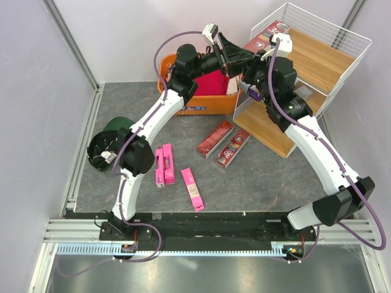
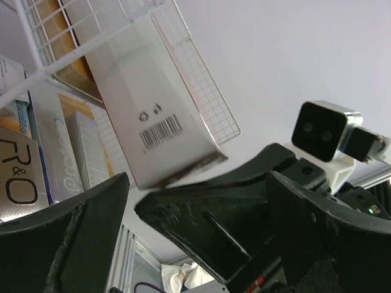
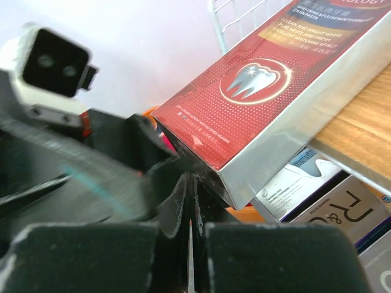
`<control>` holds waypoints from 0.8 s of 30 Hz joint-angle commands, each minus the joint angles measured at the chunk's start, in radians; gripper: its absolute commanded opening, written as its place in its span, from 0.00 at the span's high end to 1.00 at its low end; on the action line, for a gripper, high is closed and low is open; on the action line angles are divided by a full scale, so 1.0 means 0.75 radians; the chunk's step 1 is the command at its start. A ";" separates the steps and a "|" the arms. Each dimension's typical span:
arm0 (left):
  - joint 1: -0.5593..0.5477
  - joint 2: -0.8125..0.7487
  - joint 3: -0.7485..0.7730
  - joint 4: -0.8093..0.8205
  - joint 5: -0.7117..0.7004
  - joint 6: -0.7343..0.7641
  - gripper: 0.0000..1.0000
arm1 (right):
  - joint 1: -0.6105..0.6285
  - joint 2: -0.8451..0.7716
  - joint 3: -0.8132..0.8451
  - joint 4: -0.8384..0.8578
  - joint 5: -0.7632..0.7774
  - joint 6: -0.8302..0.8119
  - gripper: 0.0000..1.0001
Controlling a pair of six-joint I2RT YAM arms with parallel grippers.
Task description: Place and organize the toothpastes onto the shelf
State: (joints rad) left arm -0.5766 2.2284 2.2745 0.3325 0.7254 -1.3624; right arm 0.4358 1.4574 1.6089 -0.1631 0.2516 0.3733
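Observation:
A dark red toothpaste box (image 1: pixel 269 33) lies tilted on the top board of the white wire shelf (image 1: pixel 333 27). Its silver underside with a barcode (image 2: pixel 153 113) fills the left wrist view. My left gripper (image 1: pixel 239 55) (image 2: pixel 198 183) is open just below the box's lower end, holding nothing. My right gripper (image 1: pixel 255 56) (image 3: pixel 190 183) is shut, its tips against that same end of the red box (image 3: pixel 269 85), between the left fingers. More toothpastes lie on the table: two dark red (image 1: pixel 215 139) (image 1: pixel 233 148) and pink ones (image 1: pixel 164 165) (image 1: pixel 192 188).
An orange basket (image 1: pixel 201 105) with red cloth stands behind the arms, left of the shelf. Several grey-white boxes (image 3: pixel 317 183) stand on a lower board. A dark green and black object (image 1: pixel 109 145) sits at the table's left.

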 commanded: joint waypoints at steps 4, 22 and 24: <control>-0.017 -0.249 -0.161 0.021 0.055 0.207 0.00 | -0.080 0.026 0.070 0.144 0.057 0.046 1.00; -0.015 -0.817 -0.938 -0.582 -0.349 0.953 0.00 | -0.090 0.012 0.082 0.070 -0.192 0.046 1.00; -0.015 -0.864 -0.981 -0.678 -0.511 1.079 0.00 | -0.090 -0.006 0.072 0.054 -0.225 0.040 1.00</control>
State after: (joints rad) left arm -0.5892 1.6836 1.6112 0.0322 0.5705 -0.8474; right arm 0.3691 1.4998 1.6543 -0.1097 0.1684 0.4076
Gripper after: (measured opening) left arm 0.995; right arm 0.007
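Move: The red toothpaste box poking out of the top shelf has its middle about 6 cm ahead, 6 cm right and 3 cm above the right fingertips, some 6 cm ahead and 10 cm right of the left hand. The R&O boxes on the middle shelf are 3 cm ahead, 6 cm right and 11 cm below the right hand. Of two red boxes on the table, 42 cm below the left hand, one lies 11 cm back, 8 cm left, the other 14 cm back, 2 cm left. The right hand, still shut, keeps its fingertips at the box's outer end and pushes it deeper into the top shelf, about 4 cm to the right and forward, then eases some 2 cm back left, off the end. The wide-open, empty left hand withdraws from the shelf back and to its left, first rising slightly, then sinking to end about 7 cm lower towards the red boxes on the table while its wrist rolls and swings counter-clockwise. ##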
